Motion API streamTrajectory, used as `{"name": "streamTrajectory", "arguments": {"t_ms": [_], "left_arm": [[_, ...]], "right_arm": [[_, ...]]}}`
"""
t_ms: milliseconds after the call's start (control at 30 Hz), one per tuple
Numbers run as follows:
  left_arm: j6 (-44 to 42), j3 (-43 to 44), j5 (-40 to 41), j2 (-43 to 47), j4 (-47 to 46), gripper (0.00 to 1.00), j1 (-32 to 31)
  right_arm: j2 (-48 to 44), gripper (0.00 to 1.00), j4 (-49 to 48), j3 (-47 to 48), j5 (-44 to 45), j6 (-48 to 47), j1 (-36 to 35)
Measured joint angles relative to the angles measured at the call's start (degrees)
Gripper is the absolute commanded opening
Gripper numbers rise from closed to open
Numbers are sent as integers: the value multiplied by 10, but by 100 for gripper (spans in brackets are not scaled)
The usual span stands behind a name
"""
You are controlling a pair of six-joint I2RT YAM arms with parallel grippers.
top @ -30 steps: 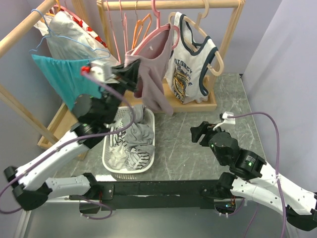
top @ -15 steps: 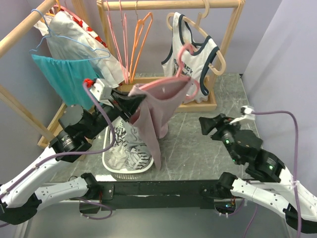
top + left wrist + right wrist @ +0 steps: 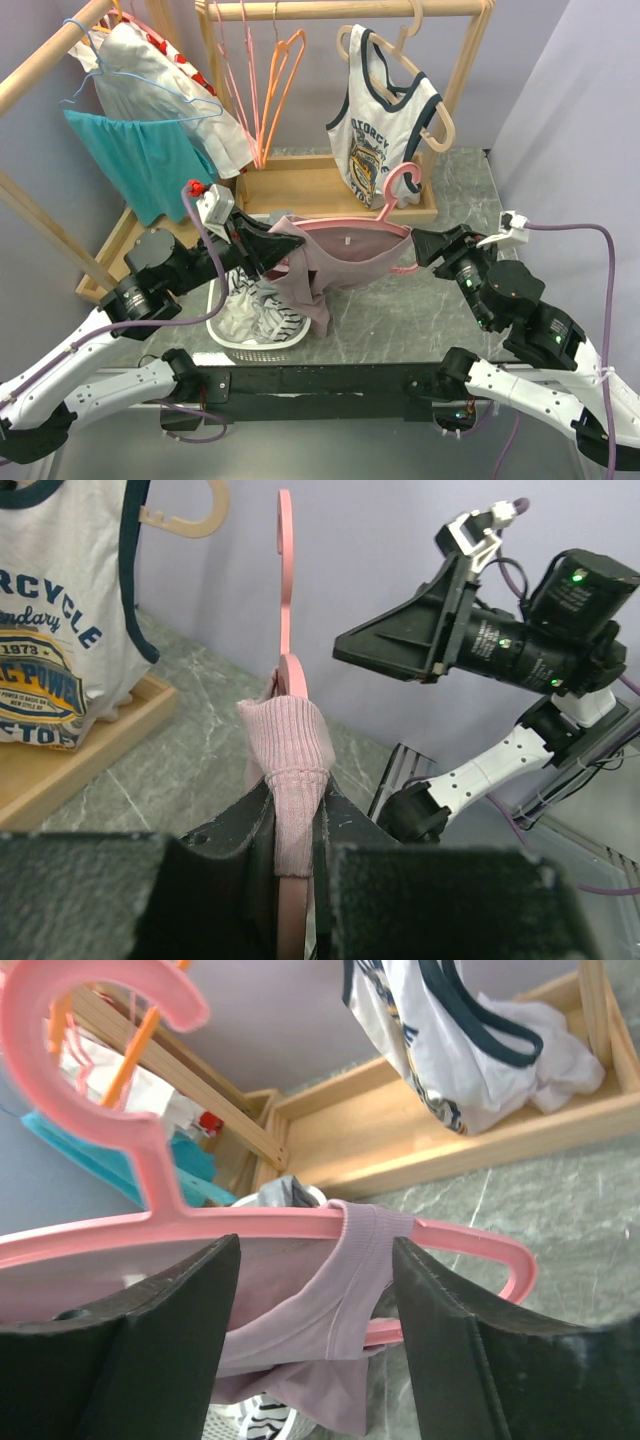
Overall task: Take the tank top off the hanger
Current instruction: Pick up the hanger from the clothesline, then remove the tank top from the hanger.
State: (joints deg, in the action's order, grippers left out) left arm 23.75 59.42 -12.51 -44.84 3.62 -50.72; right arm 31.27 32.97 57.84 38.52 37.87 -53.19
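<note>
A mauve tank top [image 3: 312,282] hangs on a pink hanger [image 3: 350,227] held level above the table, its hook [image 3: 402,183] pointing up. My left gripper [image 3: 262,243] is shut on the hanger's left end, pinching one ribbed strap [image 3: 290,750] against the bar [image 3: 285,590]. My right gripper [image 3: 428,246] is open at the hanger's right end. In the right wrist view its fingers [image 3: 170,1350] stand on either side of the other strap [image 3: 340,1290] without touching it, and the hanger's bar [image 3: 150,1225] runs across just beyond them.
A white basket [image 3: 222,325] of crumpled clothes sits under the tank top. Behind stands a wooden rack [image 3: 300,188] with a white printed top [image 3: 385,120], bare orange and pink hangers [image 3: 270,80], and a teal garment [image 3: 130,155] at the left.
The left arm has carried the hanger and tank top off the rail, down and forward, turning it level. The right gripper has risen to the hanger's right end and narrowed slightly.
</note>
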Motion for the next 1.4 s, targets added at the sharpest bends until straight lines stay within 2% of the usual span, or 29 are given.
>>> {"name": "streamTrajectory", "arguments": {"t_ms": [167,400,533,633,733,767,833,867,933,967,1200,1400], "left_arm": [[7,-3,-3,12,-7,1,0],[8,-3,-8,16,-10,1,0],[10,-3,-8,17,-11,1,0],[10,-3,-7,18,-12,1,0],[10,-3,-3,20,-12,1,0],[10,-3,-1,20,-11,1,0],[10,-3,0,20,-11,1,0],[10,-3,1,20,-10,1,0],[10,-3,3,20,-10,1,0],[10,-3,3,20,-10,1,0],[6,0,6,18,-4,1,0],[-2,10,7,20,14,1,0]], "right_arm": [[18,61,18,-2,0,45,0],[25,64,16,-13,-5,89,6],[37,61,0,-22,-10,93,11],[54,52,0,-23,-24,100,33],[70,38,1,-23,-42,104,54],[74,30,0,-23,-50,105,60],[76,26,-5,-24,-65,103,69],[76,17,-7,-25,-70,103,73],[79,10,-11,-28,-82,103,84],[79,2,-11,-29,-85,100,88],[73,0,-8,-33,-94,92,123],[61,0,16,-33,-94,70,209]]}}
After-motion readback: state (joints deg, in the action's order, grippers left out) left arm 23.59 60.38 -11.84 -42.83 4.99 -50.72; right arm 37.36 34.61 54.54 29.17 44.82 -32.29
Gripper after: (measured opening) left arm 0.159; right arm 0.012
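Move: From the open right hand, the tank top's right strap lies just under 5 cm below, about 3 cm ahead and 2 cm left. The pink hanger's free end is 4 cm ahead, 1 cm right and 5 cm down, its hook 4 cm ahead, 6 cm left and 4 cm up. The white tank top hangs 20 cm ahead and 6 cm left, level. From the left hand, the strap is about 19 cm right, 4 cm ahead, roughly level. The right hand sinks about 4 cm while easing forward and left towards the mauve tank top's right strap, its fingers tipping some 10 degrees down, then shuts them fully to pinch the strap's ribbed edge. Keeping that pinch, it sweeps about 5 cm to the right, turning some 10 degrees clockwise and pulling the strap outward along the hanger's free end, against the left hand, which keeps its grip on hanger and other strap and stays almost in place. ##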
